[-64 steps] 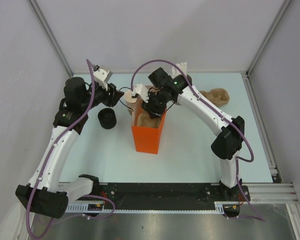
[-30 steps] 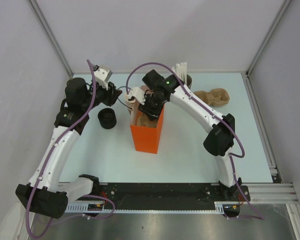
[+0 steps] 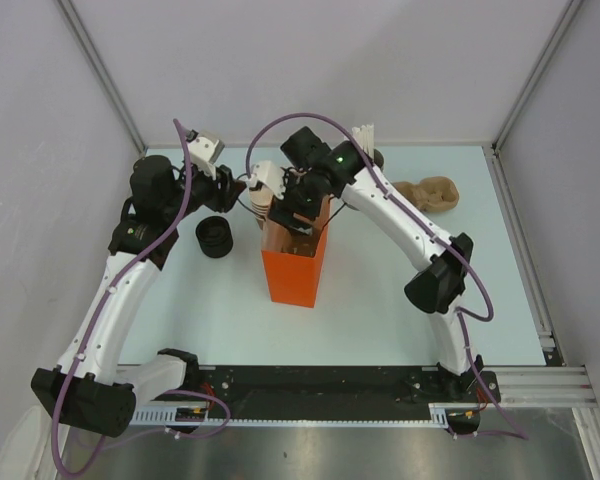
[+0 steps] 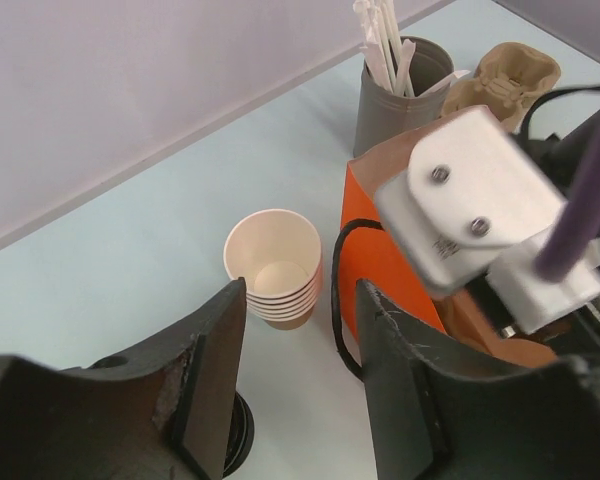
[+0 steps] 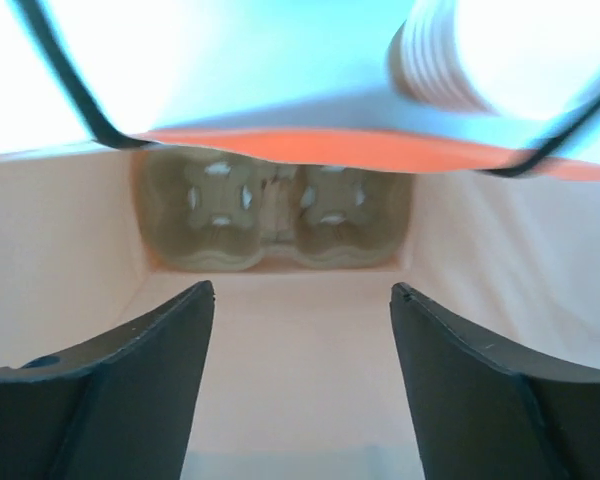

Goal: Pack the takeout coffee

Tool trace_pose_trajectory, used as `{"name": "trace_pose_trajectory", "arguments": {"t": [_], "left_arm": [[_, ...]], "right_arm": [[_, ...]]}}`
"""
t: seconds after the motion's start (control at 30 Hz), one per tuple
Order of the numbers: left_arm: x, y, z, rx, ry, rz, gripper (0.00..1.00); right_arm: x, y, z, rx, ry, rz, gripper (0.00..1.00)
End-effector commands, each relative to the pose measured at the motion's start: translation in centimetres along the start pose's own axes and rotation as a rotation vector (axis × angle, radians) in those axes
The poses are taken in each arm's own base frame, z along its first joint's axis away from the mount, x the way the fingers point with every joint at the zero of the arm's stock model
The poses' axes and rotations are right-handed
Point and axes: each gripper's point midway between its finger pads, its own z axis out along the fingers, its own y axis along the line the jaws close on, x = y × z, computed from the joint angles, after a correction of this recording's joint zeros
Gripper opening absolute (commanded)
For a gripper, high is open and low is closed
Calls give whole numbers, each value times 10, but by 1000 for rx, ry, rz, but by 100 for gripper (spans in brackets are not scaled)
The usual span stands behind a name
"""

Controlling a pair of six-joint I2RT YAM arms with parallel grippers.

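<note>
The takeout coffee is out of view in every frame. The orange paper bag point(image 3: 292, 272) stands upright mid-table, its mouth open. My right gripper point(image 3: 298, 212) hangs over that mouth, pointing down into it. In the right wrist view, the right gripper point(image 5: 302, 295) is open and holds nothing. Below it, a tan pulp cup carrier point(image 5: 275, 215) lies on the bag's bottom. My left gripper point(image 3: 242, 190) hovers just left of the bag. In the left wrist view, the left gripper point(image 4: 300, 300) is open and empty above the table, close to a stack of lidless tan cups point(image 4: 275, 265).
A stack of black lids point(image 3: 214, 237) sits left of the bag. At the back, a grey holder with white stirrers point(image 4: 400, 85) stands behind the bag. More tan pulp carriers point(image 3: 430, 192) lie at the back right. Walls enclose the table's left, back and right.
My right gripper has shifted slightly left and back over the bag's mouth, and its elbow has swung left. The left arm has stayed in place.
</note>
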Motion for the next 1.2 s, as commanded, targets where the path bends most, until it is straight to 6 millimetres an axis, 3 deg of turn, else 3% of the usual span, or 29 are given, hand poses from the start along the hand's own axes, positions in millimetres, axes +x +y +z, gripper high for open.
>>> {"name": "trace_pose_trajectory", "arguments": {"t": [0.0,0.07,0.23,0.37,0.4,0.47,0.5,0.53,0.57,0.63,0.67,0.83,0.97,1.17], "left_arm": [[-12,-5,0,17,-45,1,56],[-11,-6,-1,17,-42,-2,59],[-11,-7,0,24,-40,-3,63],[-13,-7,-1,28,-42,1,68],[-12,-8,0,32,-38,1,69],[-12,-8,0,35,-36,3,70],[-12,-9,0,40,-31,-1,70],[-12,-9,-1,42,-31,3,71],[-14,-10,-1,45,-31,5,71],[-13,-11,-3,51,-19,10,73],[-17,-11,-5,52,-23,18,74],[-21,-9,-8,46,2,29,75],[-11,-7,-5,43,43,28,76],[2,-3,-4,26,72,63,78]], "right_arm": [[-49,-6,-78,152,-190,-74,78],[-62,-6,-96,187,-248,-88,83],[-88,1,-164,283,-405,-115,88],[-90,6,-197,350,-455,-131,92],[-96,2,-206,386,-493,-142,98],[-82,5,-220,454,-500,-150,100],[-89,-1,-234,522,-561,-168,100],[-82,6,-261,581,-594,-203,100],[-66,2,-245,585,-536,-193,100],[-48,6,-250,602,-501,-208,100],[-30,8,-228,577,-440,-210,100],[7,0,-210,652,-326,-250,99],[19,-17,-200,701,-247,-276,98],[19,-33,-204,732,-222,-275,96]]}}
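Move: Inside the bag mouth, the right hand has the right handle about 10 cm to its right, 2 cm ahead and 8 cm higher. The bag is centred on this hand, some 8 cm lower; the packed carrier lies about 13 cm straight below, and the straw holder 17 cm ahead, 16 cm right. From the left hand, the left handle is only 3 cm ahead and 3 cm right, about level in height; the cup stack is 11 cm ahead, 6 cm right, the black lids 4 cm ahead, 6 cm left, both far below. Rising some 20 cm, the empty right hand pulls straight up out of the bag, then swings about 12 cm right over its right side and sinks 8 or 9 cm towards the right handle, drawing back and coming forward again late. Its fingers open fully and tip up nearly 40 degrees from their downward aim. The left hand stays by the left handle and spreads its fingers wider. ##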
